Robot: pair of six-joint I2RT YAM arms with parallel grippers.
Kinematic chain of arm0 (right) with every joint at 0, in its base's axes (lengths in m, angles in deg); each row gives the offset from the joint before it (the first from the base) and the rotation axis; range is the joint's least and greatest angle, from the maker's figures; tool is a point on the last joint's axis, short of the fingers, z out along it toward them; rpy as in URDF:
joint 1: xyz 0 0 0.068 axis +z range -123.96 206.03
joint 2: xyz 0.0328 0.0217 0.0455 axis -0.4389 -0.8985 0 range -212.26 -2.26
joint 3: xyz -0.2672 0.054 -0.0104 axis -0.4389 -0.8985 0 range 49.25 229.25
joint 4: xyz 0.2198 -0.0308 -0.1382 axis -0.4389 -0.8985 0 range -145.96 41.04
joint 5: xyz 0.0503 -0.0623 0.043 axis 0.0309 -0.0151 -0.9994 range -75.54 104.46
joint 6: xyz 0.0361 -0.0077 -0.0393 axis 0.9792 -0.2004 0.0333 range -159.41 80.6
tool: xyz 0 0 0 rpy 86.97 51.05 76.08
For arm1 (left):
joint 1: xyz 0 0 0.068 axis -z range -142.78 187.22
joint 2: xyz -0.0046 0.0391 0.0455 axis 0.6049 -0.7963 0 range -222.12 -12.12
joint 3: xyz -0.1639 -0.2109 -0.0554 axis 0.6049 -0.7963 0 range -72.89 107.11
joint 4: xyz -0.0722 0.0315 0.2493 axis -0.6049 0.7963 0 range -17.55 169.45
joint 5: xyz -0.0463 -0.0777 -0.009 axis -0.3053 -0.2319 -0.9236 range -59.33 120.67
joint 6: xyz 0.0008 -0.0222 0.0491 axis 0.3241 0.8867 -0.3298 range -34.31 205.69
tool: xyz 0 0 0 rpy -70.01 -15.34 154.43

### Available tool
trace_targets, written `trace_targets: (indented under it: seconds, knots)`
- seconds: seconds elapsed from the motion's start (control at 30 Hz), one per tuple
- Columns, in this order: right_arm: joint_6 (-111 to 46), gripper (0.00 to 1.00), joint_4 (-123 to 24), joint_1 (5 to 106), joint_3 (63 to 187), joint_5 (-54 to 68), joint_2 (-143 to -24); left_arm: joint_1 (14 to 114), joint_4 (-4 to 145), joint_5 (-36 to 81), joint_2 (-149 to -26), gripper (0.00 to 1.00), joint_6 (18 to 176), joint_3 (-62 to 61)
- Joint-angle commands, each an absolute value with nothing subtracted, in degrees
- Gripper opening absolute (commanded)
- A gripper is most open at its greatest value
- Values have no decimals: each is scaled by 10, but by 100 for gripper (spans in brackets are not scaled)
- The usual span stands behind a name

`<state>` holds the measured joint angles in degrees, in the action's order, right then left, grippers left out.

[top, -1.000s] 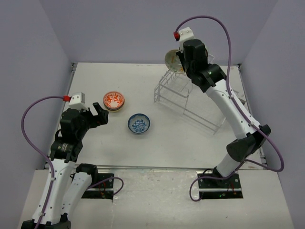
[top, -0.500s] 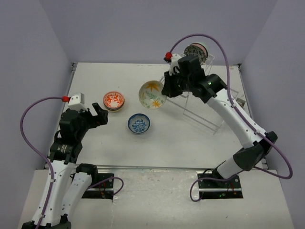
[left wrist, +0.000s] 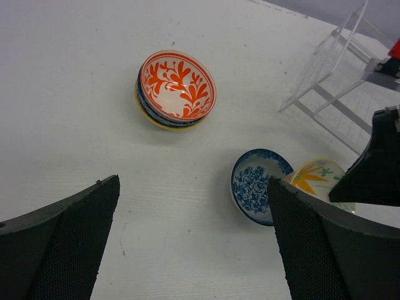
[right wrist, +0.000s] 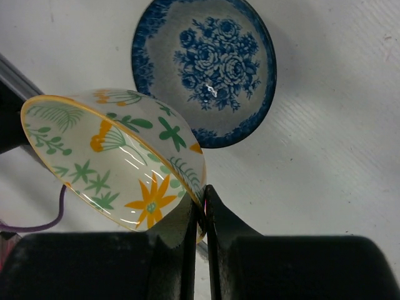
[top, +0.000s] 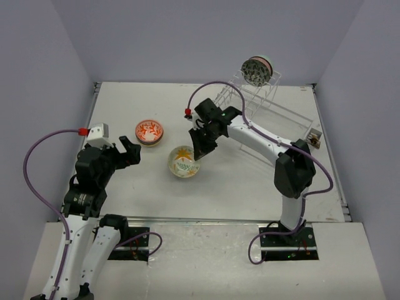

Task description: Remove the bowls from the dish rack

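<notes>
My right gripper [top: 199, 154] [right wrist: 204, 203] is shut on the rim of a cream bowl with yellow flowers [top: 183, 160] [right wrist: 119, 159] [left wrist: 322, 178], held just over the blue floral bowl [right wrist: 206, 69] [left wrist: 256, 185] on the table. A red-orange floral bowl [top: 149, 132] [left wrist: 177, 85] tops a small stack at the left. A patterned bowl [top: 256, 69] and at least one other still stand on edge in the dish rack [top: 262, 103] at the back right. My left gripper [top: 129, 154] [left wrist: 194, 250] hangs open near the stack, holding nothing.
The right arm [top: 262, 140] stretches across the table from the right. The rack's wire legs [left wrist: 325, 81] show in the left wrist view. Grey walls close in the table on three sides.
The right gripper carried the cream bowl from the rack leftward and down to above the blue bowl. The left arm barely moved.
</notes>
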<state>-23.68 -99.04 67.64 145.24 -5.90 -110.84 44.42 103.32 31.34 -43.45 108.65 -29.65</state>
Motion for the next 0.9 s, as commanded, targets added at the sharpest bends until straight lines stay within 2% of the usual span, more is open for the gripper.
trace_targets:
  seconds: [0.0, 0.17, 0.4, 0.87]
  knots:
    - [-219, 0, -1007, 676, 1517, -46, -1135, 448, 1009, 312, -429, 100, 1083, -298]
    - [-225, 0, -1048, 674, 1591, -32, -1203, 448, 1010, 311, -424, 100, 1082, -299]
    - [-220, 0, -1063, 665, 1628, -13, -1230, 452, 1010, 309, -423, 100, 1082, -298]
    - [-252, 2, -1074, 665, 1620, -34, -1264, 455, 1009, 309, -424, 100, 1082, -299]
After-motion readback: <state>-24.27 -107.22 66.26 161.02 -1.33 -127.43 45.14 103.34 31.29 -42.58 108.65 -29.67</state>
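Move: The right hand holds the yellow-flowered bowl by its rim, tilted. The blue bowl it is being taken to lies about 6 cm to this hand's left, 3 cm ahead and 10 cm below. The orange bowl stack is some 14 cm ahead and 19 cm left, and the dish rack's near-left corner about 16 cm ahead and 2 cm right, both low on the table. From the left hand, the blue bowl is about 6 cm ahead, 18 cm right and 20 cm down. Keeping its pinch on the rim, the right hand brings the yellow-flowered bowl down some 5 cm in all and forward about 4 cm over the blue bowl: it drops first, pushes forward at nearly level height, then sinks again as the forward travel ends. The wrist tips roughly 10 degrees so the fingers point more steeply down, and the held bowl comes to bear on the side of the blue bowl nearer the robot. ##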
